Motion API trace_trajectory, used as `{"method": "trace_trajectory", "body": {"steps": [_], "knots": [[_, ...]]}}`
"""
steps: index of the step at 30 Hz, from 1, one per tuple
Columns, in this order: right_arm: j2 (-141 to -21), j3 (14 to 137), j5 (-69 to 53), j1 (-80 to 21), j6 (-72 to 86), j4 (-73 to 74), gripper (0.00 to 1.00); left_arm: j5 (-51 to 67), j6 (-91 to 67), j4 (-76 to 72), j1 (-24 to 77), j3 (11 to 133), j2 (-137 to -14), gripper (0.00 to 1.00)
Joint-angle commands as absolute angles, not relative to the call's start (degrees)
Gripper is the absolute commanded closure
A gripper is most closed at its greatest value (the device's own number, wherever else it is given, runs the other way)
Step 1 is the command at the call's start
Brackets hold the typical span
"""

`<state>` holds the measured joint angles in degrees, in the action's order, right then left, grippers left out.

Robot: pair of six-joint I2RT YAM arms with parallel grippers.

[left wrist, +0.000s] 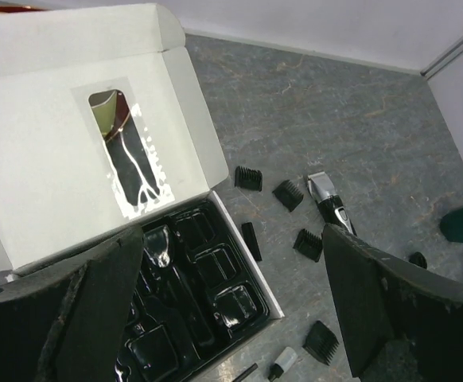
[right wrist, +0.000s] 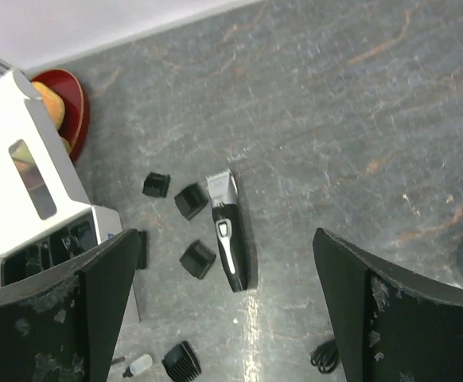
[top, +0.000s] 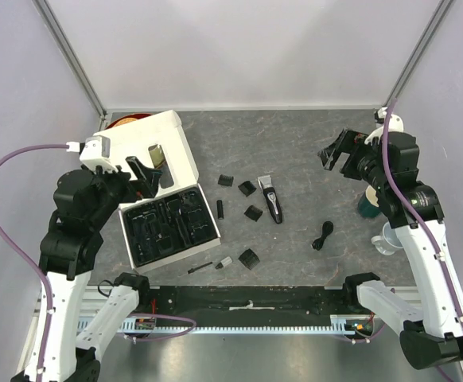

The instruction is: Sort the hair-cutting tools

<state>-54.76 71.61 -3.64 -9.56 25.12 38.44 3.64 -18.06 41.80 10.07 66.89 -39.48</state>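
The slim black clipper point(top: 271, 199) with its silver blade head lies mid-table, also seen in the right wrist view point(right wrist: 231, 247). Several black comb guards lie around it: one point(top: 226, 181) at the back, one point(top: 253, 213) to its left, one point(top: 250, 259) near the front. A coiled black cord point(top: 322, 235) lies to the right. A thin brush point(top: 200, 268) and a small bottle point(top: 224, 262) lie in front of the box. My left gripper point(top: 148, 177) hovers open over the box's black tray point(left wrist: 215, 294). My right gripper point(top: 336, 155) hangs open, high above the table's right side, holding nothing.
The white box point(top: 213, 224) stands open at the left, its windowed lid point(top: 148, 151) folded back. A short black bar point(top: 220, 209) lies beside it. A red bowl point(top: 128, 119) sits behind the lid. A teal cup point(top: 368, 207) and a clear cup point(top: 384, 239) stand at the right edge.
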Motion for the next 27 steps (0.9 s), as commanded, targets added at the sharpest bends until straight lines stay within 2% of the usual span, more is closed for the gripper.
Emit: {"method": "trace_trajectory", "body": {"steps": [1,5,10,20,27], "knots": [[-53.97,69.18,-0.89,-9.49,27.15,42.18,0.02,5.89,-21.62,42.89,9.76,66.98,-40.34,0.00],[-52.03,65.40,-1.31,-9.41,25.59,41.92,0.02,11.41,-22.33,42.28,9.84,65.48,-41.31,0.00],[-51.50,64.86,-1.49,-9.49,23.29,44.29,0.02,11.95,-26.44,42.10,9.84,64.16,-42.80,0.00],[-51.77,63.01,-4.40,-9.58,17.32,44.21,0.02,3.70,-28.48,39.55,9.84,56.61,-38.42,0.00],[-57.82,62.93,-2.46,-9.84,17.93,43.95,0.05,0.18,-25.49,40.17,9.76,55.02,-35.78,0.00]]}}
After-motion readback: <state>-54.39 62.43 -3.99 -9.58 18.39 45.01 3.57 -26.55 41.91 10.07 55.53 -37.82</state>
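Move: For my left hand the likely pick is the thin black bar beside the tray, about 5 cm ahead, 17 cm to the right and 34 cm down. The open tray lies almost straight below, and the small brush about 13 cm back, 18 cm right. For my right hand the coiled cable lies some 10 cm back, neither left nor right, about 32 cm down; the clipper is 2 cm ahead and 16 cm left, the green cup 1 cm back and 15 cm right. I sink both open, empty hands towards the table. My right hand drops about 9 cm over the cable's side of the table while easing back nearly 3 cm; my left comes down some 8 cm above the tray, swinging a little right and then back left before it stops sinking. Both wrists tip their fingers down roughly 10 to 15 degrees, touching nothing. ##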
